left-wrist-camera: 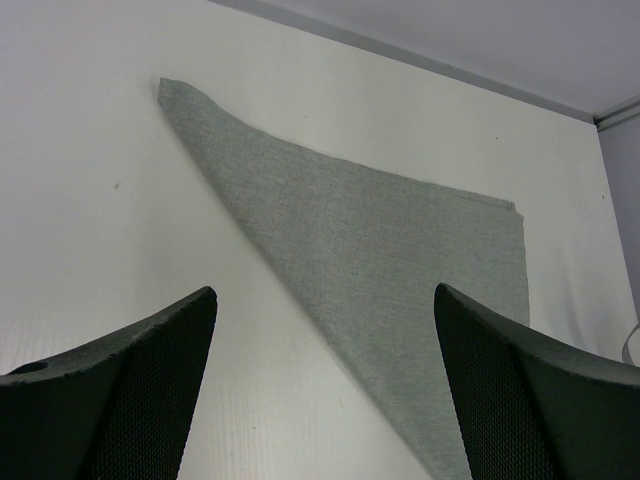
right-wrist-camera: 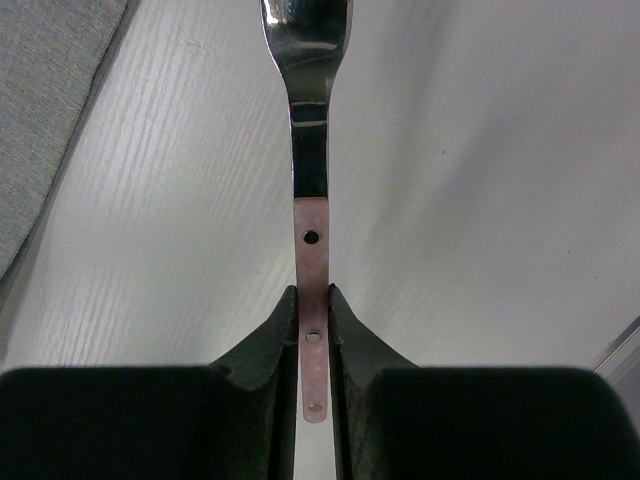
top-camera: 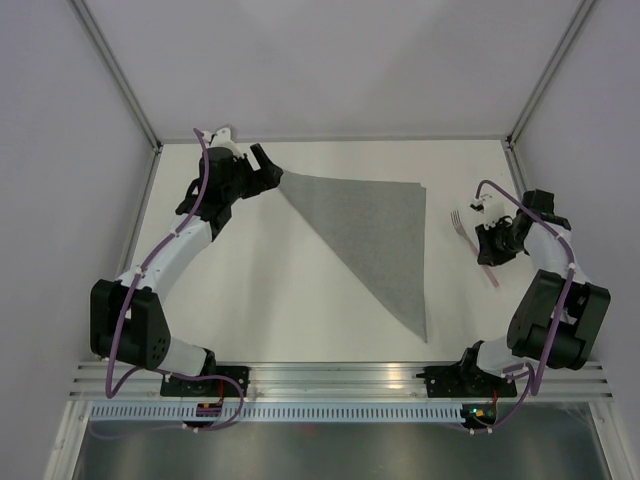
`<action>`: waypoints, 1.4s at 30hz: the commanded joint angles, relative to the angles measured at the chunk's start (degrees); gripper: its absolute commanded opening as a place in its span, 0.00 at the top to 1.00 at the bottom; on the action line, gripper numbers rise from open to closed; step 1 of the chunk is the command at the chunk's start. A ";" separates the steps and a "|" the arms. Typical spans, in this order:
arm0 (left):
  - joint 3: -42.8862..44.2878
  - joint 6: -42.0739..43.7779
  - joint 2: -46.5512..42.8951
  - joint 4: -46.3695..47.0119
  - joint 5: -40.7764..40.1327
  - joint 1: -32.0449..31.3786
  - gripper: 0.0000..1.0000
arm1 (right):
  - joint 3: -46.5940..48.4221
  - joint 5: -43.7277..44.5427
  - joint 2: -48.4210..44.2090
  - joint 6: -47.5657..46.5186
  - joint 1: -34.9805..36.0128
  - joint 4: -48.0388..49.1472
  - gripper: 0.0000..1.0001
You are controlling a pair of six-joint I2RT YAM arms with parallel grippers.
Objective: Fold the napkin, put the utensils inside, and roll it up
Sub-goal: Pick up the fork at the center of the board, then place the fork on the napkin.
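Observation:
The grey napkin (top-camera: 375,235) lies flat on the white table, folded into a triangle with its long edge running from far left to near right. My left gripper (top-camera: 271,167) stands open high above the table; in the left wrist view the napkin (left-wrist-camera: 400,260) spreads ahead of the open left gripper (left-wrist-camera: 322,291), nothing between the fingers. The fork (top-camera: 460,228) is to the right of the napkin, tines pointing to the far side. My right gripper (right-wrist-camera: 313,290) is shut on the fork (right-wrist-camera: 312,150) at its pink handle. The napkin's edge (right-wrist-camera: 50,100) shows at the upper left there.
The white table (top-camera: 300,300) is walled by pale panels with metal frame posts (top-camera: 120,70) at the far corners. A metal rail (top-camera: 330,375) with both arm bases runs along the near edge.

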 commanded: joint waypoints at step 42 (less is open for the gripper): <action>-0.33 -0.54 -2.78 0.43 0.61 0.20 0.07 | 5.69 5.89 2.47 24.08 29.21 11.31 0.99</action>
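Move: Some 23 cm to the right hand's left, about 10 cm farther out and roughly 8 cm below lies the middle of the folded napkin; this hand already holds the fork. The napkin's near corner is about 14 cm left and 18 cm back of the hand, its far right corner about 9 cm left and 25 cm ahead. For the left hand, the napkin's middle is about 24 cm right, 4 cm back and 24 cm below. Carrying the fork by its handle, tines leading forward-left, the right hand sweeps about 14 cm left and some 4 cm forward from the bare table towards the napkin's middle, slowly at first and then ever faster. The wrist turns a little counter-clockwise, and the closed fingers keep their pinch with the fork clear of the table. ##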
